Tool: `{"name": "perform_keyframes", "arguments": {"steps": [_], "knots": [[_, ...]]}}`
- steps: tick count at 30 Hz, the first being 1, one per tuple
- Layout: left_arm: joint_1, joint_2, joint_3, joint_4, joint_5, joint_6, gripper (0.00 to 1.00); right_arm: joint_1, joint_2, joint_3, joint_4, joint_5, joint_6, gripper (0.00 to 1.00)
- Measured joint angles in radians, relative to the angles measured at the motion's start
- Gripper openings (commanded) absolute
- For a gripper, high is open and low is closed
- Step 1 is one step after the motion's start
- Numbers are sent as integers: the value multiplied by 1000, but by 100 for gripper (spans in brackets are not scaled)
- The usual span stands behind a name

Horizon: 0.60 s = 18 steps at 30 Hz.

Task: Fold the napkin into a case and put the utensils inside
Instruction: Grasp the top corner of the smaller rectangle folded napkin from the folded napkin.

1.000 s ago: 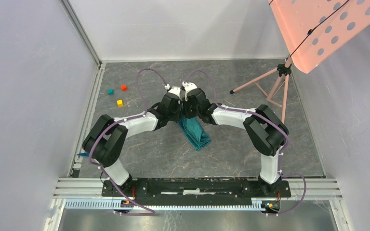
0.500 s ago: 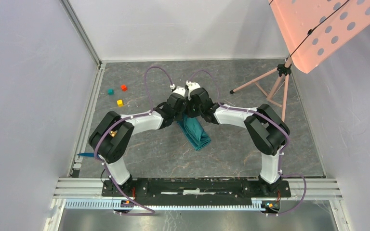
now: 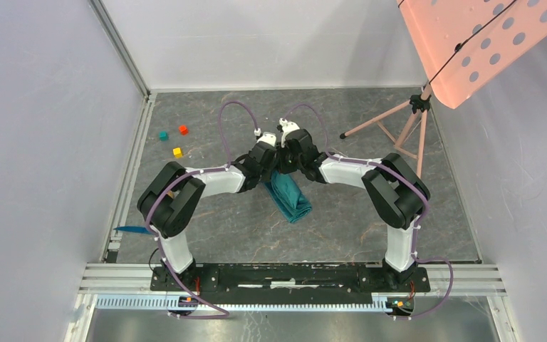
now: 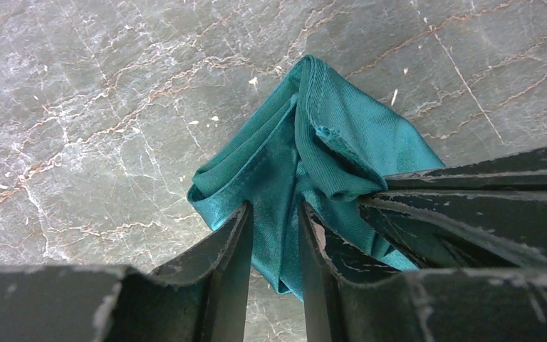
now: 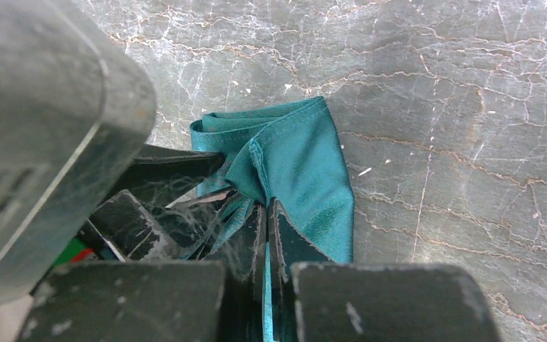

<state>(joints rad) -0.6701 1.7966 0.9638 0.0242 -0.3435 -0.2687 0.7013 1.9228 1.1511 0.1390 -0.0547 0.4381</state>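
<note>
The teal napkin (image 3: 293,201) is folded into a long narrow strip, case-like, running from the grippers toward the near right. Its far end is bunched and lifted off the table. My left gripper (image 4: 274,208) is partly open over the napkin (image 4: 327,135), with nothing held between its jaws yet. My right gripper (image 5: 266,205) is shut on a thin edge of the napkin (image 5: 299,160). Seen from above, the left gripper (image 3: 268,168) and right gripper (image 3: 287,165) meet over that end. A slim blue utensil (image 3: 132,229) lies by the left rail, behind the left arm.
Three small cubes, teal (image 3: 163,135), red (image 3: 183,130) and yellow (image 3: 177,152), sit at the far left. A pink tripod stand (image 3: 399,128) with a perforated pink panel (image 3: 470,43) occupies the far right. Walls enclose the marble table (image 3: 342,228).
Both wrists have shifted slightly to the right. The left arm's elbow has swung rightward. The strip's near end has stayed in place.
</note>
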Motion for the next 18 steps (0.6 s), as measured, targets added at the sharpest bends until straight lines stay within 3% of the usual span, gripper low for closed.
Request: {"name": "perform_keyframes", "arguments": {"steps": [6, 11, 18], "knots": [[-1, 8, 0, 2, -31, 0, 15, -2, 0, 0, 8, -11, 3, 0], [-1, 7, 0, 2, -44, 0, 3, -2, 0, -3, 10, -14, -2, 0], [2, -28, -48, 52, -34, -1, 2, -2, -1, -3, 9, -48, -42, 0]]}}
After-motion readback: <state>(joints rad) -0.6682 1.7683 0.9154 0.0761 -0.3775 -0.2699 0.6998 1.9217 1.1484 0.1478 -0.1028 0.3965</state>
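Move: The folded napkin's top corner layer is right under the left fingertips, about 1 cm down, with one finger on either side of its fold. The turned-over flap, pinched by the right hand, is some 4 cm to the right and 1 cm ahead. The napkin's far tip is about 7 cm ahead and 2 cm right; its left corner is roughly 4 cm left and 1 cm ahead. From the right hand, the top corner layer is about 4 cm left and 1 cm back. The napkin's fold beside the held flap is pinched between the left fingers, which close from a bit over a third open to almost shut. Meanwhile the left hand stays low over the cloth, easing only about 1 cm to the left. The right fingers keep their closed pinch on the flap, nearly in place. ##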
